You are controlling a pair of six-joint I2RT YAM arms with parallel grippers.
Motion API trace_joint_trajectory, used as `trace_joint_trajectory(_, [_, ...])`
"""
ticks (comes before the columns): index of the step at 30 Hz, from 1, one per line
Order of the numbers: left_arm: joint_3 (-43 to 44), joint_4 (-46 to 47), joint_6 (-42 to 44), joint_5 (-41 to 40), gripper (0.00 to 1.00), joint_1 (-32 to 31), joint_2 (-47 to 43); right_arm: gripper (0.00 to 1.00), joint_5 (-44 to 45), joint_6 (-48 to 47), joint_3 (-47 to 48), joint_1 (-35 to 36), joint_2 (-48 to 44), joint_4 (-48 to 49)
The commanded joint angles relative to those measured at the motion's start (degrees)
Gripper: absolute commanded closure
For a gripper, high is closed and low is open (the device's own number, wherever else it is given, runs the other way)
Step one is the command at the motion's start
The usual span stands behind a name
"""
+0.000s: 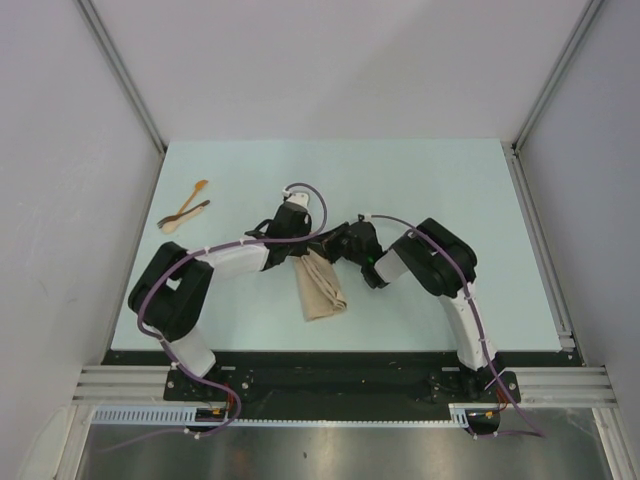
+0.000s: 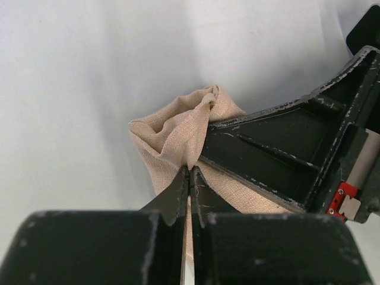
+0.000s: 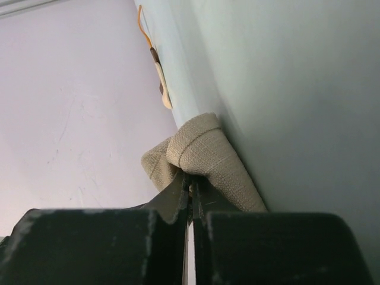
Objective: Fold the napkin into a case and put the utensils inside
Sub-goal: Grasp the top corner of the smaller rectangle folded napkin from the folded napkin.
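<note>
The beige napkin (image 1: pixel 321 290) lies folded into a narrow strip, the case, in the middle of the table with its far end lifted. My left gripper (image 1: pixel 302 254) is shut on that far end's cloth (image 2: pixel 172 133), the jaws pinching a fold (image 2: pixel 190 170). From the right, my right gripper (image 1: pixel 327 250) is shut on the same end, a rolled edge of the napkin (image 3: pixel 202 148) bulging over its tips (image 3: pixel 191 181). The utensils (image 1: pixel 184 209), a light wooden spoon and a darker piece, lie crossed at the far left, also seen in the right wrist view (image 3: pixel 160 83).
Both arms meet over the table's middle, with the right gripper's finger (image 2: pixel 279 148) close beside the left gripper's tips. Grey walls enclose the pale table (image 1: pixel 450 190) on three sides. A metal rail (image 1: pixel 340 380) runs along the near edge.
</note>
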Motion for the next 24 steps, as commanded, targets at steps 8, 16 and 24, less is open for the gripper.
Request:
trace_joint_trajectory(8, [2.82,-1.89,-0.64,-0.01,0.72,1.59,1.31,1.00,1.54,-0.36,5.19,0.06,4.84,-0.62])
trace_joint_trajectory(16, [1.07,-1.36,-0.99,-4.04,0.52,1.68,-0.18,1.00,1.27,-1.06,5.98,0.32,5.63,-1.32])
trace_joint_trajectory(24, [1.68,-2.59,-1.70,-5.63,0.41,2.12,1.57,1.00,1.71,-1.41,5.72,0.67,5.20,-1.67])
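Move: Ahead and to the left of the left hand, whose shut fingers pinch a raised fold of napkin, the napkin's top-left corner lies about 3 cm forward, 3 cm left and roughly 1 cm lower. The right gripper's fingertips, shut on the top edge, are some 2 cm ahead and 2 cm right; the napkin's near end is about 15 cm back and 4 cm right. From the right hand the corner is about 4 cm left, 2 cm forward, near level. Opening its fingers to a little over half, the left hand lets go of the pinched fold and eases about 2 cm left and slightly forward towards the napkin's top-left corner, staying low so the flap ends up between its spread fingertips. The right hand keeps its pinch on the top edge and creeps some 2 cm forward and left, slowing to a stop. ##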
